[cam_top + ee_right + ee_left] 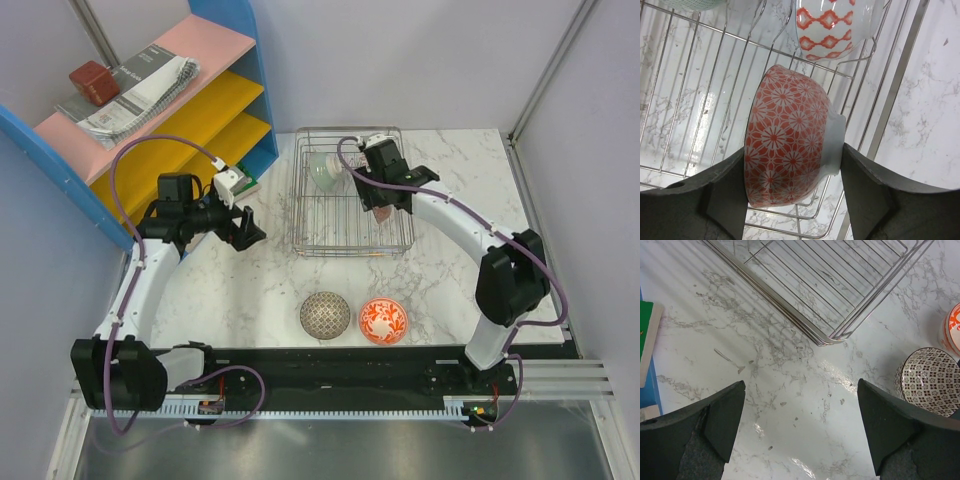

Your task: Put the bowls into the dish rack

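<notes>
My right gripper is shut on a red-orange floral bowl, held on its side between rim and foot over the wire dish rack. Just beyond it a white bowl with red diamonds stands in the rack, and a pale green bowl sits at the rack's far left. In the top view the right gripper hangs over the rack's right half. A dark patterned bowl and an orange floral bowl rest on the table near the front. My left gripper is open and empty.
A blue-framed shelf with pink and yellow boards stands at the back left, with a green-edged item at its foot. In the left wrist view the rack's corner lies ahead and the dark bowl to the right.
</notes>
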### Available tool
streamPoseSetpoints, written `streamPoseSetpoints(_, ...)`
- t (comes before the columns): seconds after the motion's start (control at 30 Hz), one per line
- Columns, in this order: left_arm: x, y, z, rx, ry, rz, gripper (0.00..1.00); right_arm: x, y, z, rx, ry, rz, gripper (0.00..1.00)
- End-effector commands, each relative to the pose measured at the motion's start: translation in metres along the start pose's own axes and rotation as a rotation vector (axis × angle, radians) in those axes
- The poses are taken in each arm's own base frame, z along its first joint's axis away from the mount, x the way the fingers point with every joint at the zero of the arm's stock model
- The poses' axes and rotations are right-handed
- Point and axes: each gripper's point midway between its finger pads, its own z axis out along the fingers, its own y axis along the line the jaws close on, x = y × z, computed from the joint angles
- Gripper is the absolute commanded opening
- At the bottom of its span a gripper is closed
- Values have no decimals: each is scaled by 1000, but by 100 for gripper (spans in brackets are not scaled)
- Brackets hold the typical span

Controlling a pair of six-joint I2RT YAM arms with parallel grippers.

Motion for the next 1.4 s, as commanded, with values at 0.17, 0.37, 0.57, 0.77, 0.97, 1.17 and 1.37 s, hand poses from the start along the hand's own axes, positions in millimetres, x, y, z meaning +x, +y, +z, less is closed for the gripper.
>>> streamPoseSetpoints(0.17, -7, -3, -10, -29, -65, 19, 99, -29, -16, 0, 251, -78, -152, 0)
streamPoseSetpoints(0.37, -3, -4, -10, -24, -71, 17, 99, -26, -17, 4, 335, -65, -231, 0)
streamPoseSetpoints(0.57, -1, -6, -10, -19, -75, 18, 99, -21, -9, 14, 372, -42, -303, 0)
streamPoseSetpoints(0.77, -2, -2, -16, -37, -90, 14, 99, -16, -7, 22, 443, -19, -379, 0)
streamPoseSetpoints(0.97, -1, -4, -18, -36, -101, 15, 99, -12, -5, 29, 500, 6, -454, 0)
streamPoseSetpoints(1.17, 1, -3, -19, -36, -107, 8, 99, -4, -3, 42, 532, 40, -514, 0)
streamPoseSetpoints(1.37, 1, -5, -21, -31, -116, 9, 99, 3, -2, 54, 555, 73, -556, 0)
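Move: Just ahead of the right hand, which already holds the floral bowl by foot and rim, its rack slot lies roughly 3 cm farther out and 8 cm below, level sideways. The diamond-pattern bowl stands in the rack about 8 cm ahead and 1 cm right; the green bowl is some 7 cm ahead and 10 cm left, both about 8 cm lower. From the left hand that slot is around 9 cm ahead, 24 cm right and 12 cm below. Lowering the floral bowl by about 6 cm towards the slot on the near side of the diamond-pattern bowl, the right hand also eases a couple of centimetres forward. All the while the wrist rolls some 40 degrees, its left side sinking, until the fingers point forward, down and to the right; they keep their pinch across foot and rim. ##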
